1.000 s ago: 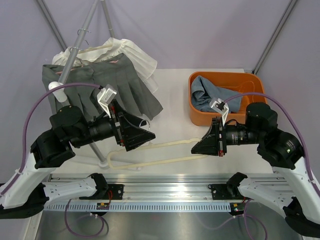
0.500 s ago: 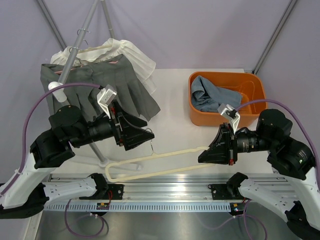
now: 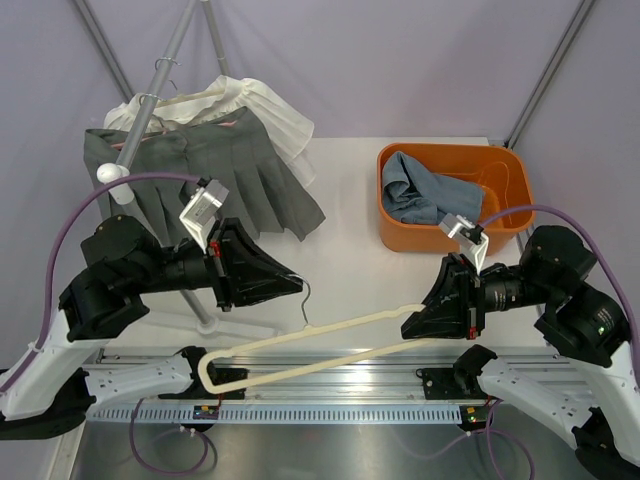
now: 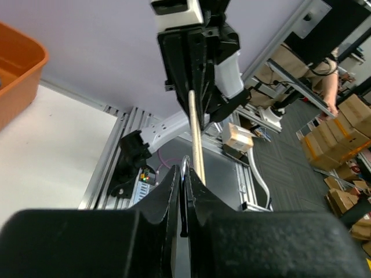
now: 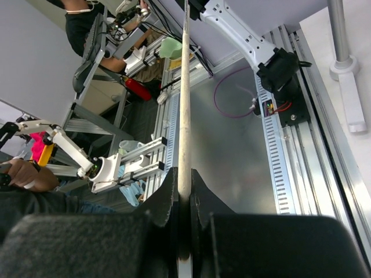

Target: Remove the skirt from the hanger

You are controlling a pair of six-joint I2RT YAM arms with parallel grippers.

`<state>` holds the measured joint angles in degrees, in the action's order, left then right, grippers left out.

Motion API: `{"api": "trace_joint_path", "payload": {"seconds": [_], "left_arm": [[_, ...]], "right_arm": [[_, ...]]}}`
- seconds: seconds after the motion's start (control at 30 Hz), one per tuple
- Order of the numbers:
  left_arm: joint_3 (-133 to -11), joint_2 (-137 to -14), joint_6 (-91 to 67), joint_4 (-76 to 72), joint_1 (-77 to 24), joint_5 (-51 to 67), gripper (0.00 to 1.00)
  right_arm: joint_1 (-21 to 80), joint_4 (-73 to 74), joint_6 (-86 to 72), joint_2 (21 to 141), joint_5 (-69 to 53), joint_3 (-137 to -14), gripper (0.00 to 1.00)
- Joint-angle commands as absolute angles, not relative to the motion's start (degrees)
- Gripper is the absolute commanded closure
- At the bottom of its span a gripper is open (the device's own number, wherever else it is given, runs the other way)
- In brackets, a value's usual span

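A bare cream hanger is stretched between my two grippers over the table's near edge. My left gripper is shut on its thin metal hook, which runs up between the jaws. My right gripper is shut on the hanger's right end; in the right wrist view the cream bar runs straight up out of the closed jaws of my right gripper. A grey pleated skirt hangs on the rack at the back left, apart from both grippers. A blue-grey garment lies in the orange bin.
A white garment hangs behind the grey skirt on the slanted rack pole, whose foot stands by my left arm. The aluminium rail runs along the near edge under the hanger's looped left end.
My left gripper has gone from open to shut on the hanger's hook. Both arms have drawn back toward the near edge, and the hanger's left end now reaches over the rail.
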<state>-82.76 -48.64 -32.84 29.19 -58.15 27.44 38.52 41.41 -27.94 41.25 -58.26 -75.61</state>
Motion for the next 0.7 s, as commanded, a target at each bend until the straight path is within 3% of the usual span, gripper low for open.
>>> {"api": "trace_joint_path", "payload": {"seconds": [0.0, 0.03, 0.07, 0.4, 0.57, 0.67], "left_arm": [[-82.2, -47.9, -33.3, 24.4, -58.1, 32.9, 0.84], [-82.4, -47.7, -33.5, 24.7, -58.1, 32.6, 0.7], [-82.4, -47.3, -33.7, 25.3, -58.1, 30.7, 0.02], [-88.0, -44.3, -30.4, 30.3, -58.1, 16.3, 0.01], [-91.6, -44.9, -28.8, 30.5, -58.1, 13.1, 0.01], [-90.9, -43.9, -28.1, 23.4, -58.0, 12.2, 0.01]], "right_arm": [[38.7, 34.5, -30.4, 40.3, -62.8, -75.6, 1.0], [38.8, 35.1, -30.0, 40.7, -62.7, -75.9, 1.0], [38.8, 37.2, -28.7, 40.9, -62.0, -76.3, 1.0], [38.7, 55.4, -18.3, 41.4, -49.2, -83.3, 1.0], [38.8, 60.6, -17.1, 39.9, -34.3, -84.5, 1.0], [38.8, 58.4, -15.9, 40.1, -26.4, -83.6, 1.0]]}}
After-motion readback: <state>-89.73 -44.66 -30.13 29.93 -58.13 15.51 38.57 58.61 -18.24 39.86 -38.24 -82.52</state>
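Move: The left fingers are already shut on the tip of the hanger's hook; the hanger's body has its middle roughly 8 cm below that hand, 3 cm back and 3 cm to its right, while the grey skirt hangs some 35 cm ahead, 20 cm left and 20 cm lower. From the right hand, which keeps the hanger's right end pinched, the body's middle is about 14 cm left, 3 cm back and 1 cm lower. The orange bin sits about 48 cm ahead of the right hand, 22 cm right and 36 cm down. The left fingers spring wide open and let go of the hook after backing about half a centimetre, then the hand draws away up and to its left, some 6 cm up and 5 cm left, its fingertips swinging a little forward. The right hand, barely moving at first, keeps its shut grip on the hanger's end and carries it forward, right and slightly down, away from the left hand, turning about 20 degrees clockwise so that the hanger's free end swings forward. ##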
